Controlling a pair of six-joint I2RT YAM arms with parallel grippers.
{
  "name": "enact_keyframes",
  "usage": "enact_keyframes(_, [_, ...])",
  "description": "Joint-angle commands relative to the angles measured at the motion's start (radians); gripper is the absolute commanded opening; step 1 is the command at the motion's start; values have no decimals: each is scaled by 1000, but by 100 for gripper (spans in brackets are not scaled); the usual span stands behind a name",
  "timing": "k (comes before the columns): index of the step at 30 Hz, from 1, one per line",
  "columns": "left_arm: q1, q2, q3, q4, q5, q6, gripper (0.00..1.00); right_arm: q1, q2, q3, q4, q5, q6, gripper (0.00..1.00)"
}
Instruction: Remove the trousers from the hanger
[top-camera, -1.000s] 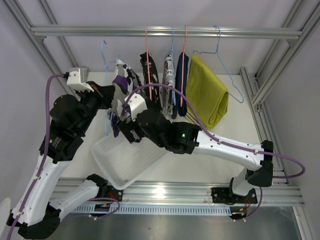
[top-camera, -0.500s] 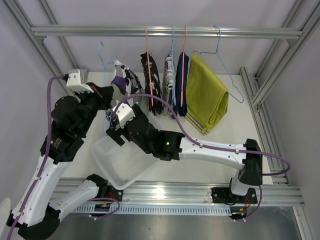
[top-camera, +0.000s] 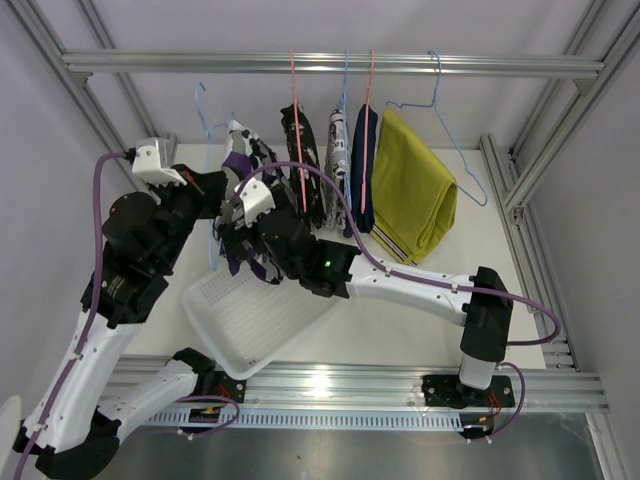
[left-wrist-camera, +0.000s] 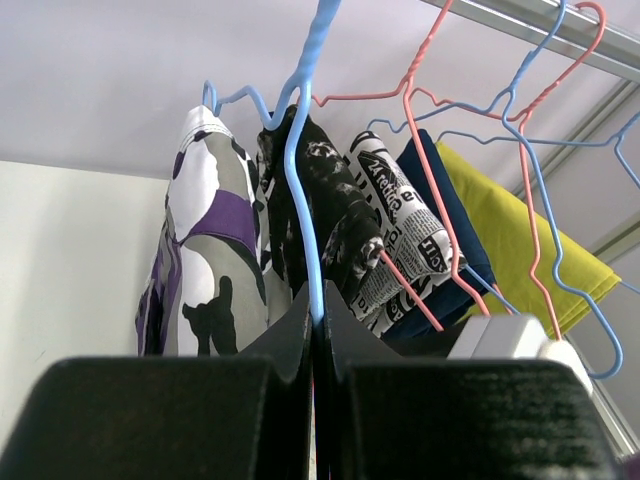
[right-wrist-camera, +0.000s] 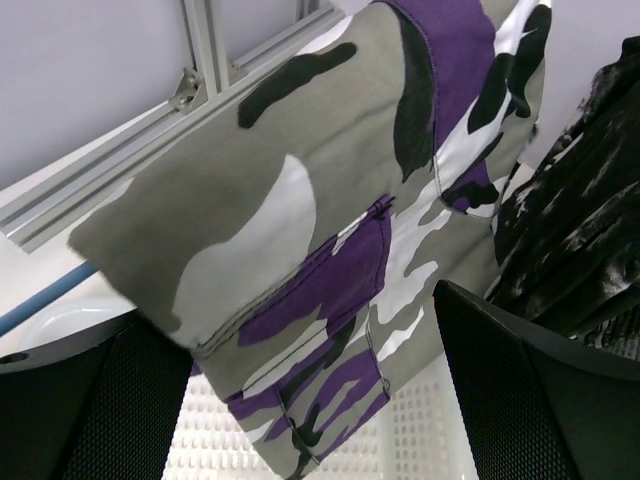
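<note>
The purple-grey-white camouflage trousers (top-camera: 246, 158) hang over a light blue hanger (top-camera: 204, 108) at the left end of the row. My left gripper (top-camera: 215, 192) is shut on that hanger's wire (left-wrist-camera: 316, 290), just left of the cloth. My right gripper (top-camera: 235, 240) stands wide open with the lower end of the camouflage trousers (right-wrist-camera: 330, 230) between its fingers (right-wrist-camera: 540, 390), the pads apart from the cloth. Further right hang the splotched black-and-white trousers (left-wrist-camera: 322, 200), the printed white pair (left-wrist-camera: 400, 240), the navy pair (top-camera: 364, 165) and the mustard yellow pair (top-camera: 415, 185).
A white perforated basket (top-camera: 250, 320) lies tilted on the table under the right gripper. The hangers hook over an aluminium rail (top-camera: 480, 66). Frame posts (top-camera: 520, 170) stand at the right and back left.
My right gripper dipped back toward the basket, then rose and moved in around the bottom of the camouflage trousers. The left gripper has kept its grip on the blue hanger.
</note>
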Motion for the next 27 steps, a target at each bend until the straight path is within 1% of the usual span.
enact_keyframes(1, [-5,-34,16,196,8,14,0,-18,15,57,90,-1,2,100])
enact_keyframes(10, [-5,-31,13,196,16,9,0,-35,22,49,169,40,-16,99])
enact_keyframes(14, [-5,-31,12,198,16,9,0,-36,31,46,217,84,-36,98])
enact_keyframes(17, [-5,-31,12,199,19,11,1,-38,41,43,246,109,-56,90])
enact_keyframes(18, [-7,-31,13,199,19,11,0,-38,43,43,251,112,-62,83])
enact_keyframes(20, [-7,-33,12,199,18,12,0,-41,43,39,263,120,-64,74])
enact_keyframes(21, [-5,-33,13,199,19,14,0,-42,43,39,263,118,-58,67])
enact_keyframes(23, [-5,-33,13,199,19,14,0,-47,42,37,265,108,-53,60])
enact_keyframes(24, [-4,-34,12,199,22,14,0,-50,42,39,265,105,-52,53])
enact_keyframes(27, [-2,-36,13,199,22,15,0,-55,45,46,269,100,-55,48])
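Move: The purple-grey camouflage trousers hang over the crossbar of the blue hanger, their middle about 7 cm ahead of the open right hand, 3 cm to its right and 3 cm lower, with the near folded end already between its spread fingers. The black patterned trousers hang some 11 cm ahead and 14 cm to the right, at about hand height. The white basket's middle is about 10 cm back, 3 cm right and 28 cm down. From the left hand, the camouflage trousers are roughly 8 cm ahead, 3 cm right and 15 cm lower. The right hand eases about 2.5 cm forward and 2 cm up, farther over the near folded end of the camouflage trousers, tipping its fingers up about 5 degrees, then in the second half closes them to about half open so that they gather in on the cloth from both sides. The left hand stays in place, its shut fingers keeping hold of the blue hanger's wire so the hanger is steadied. ##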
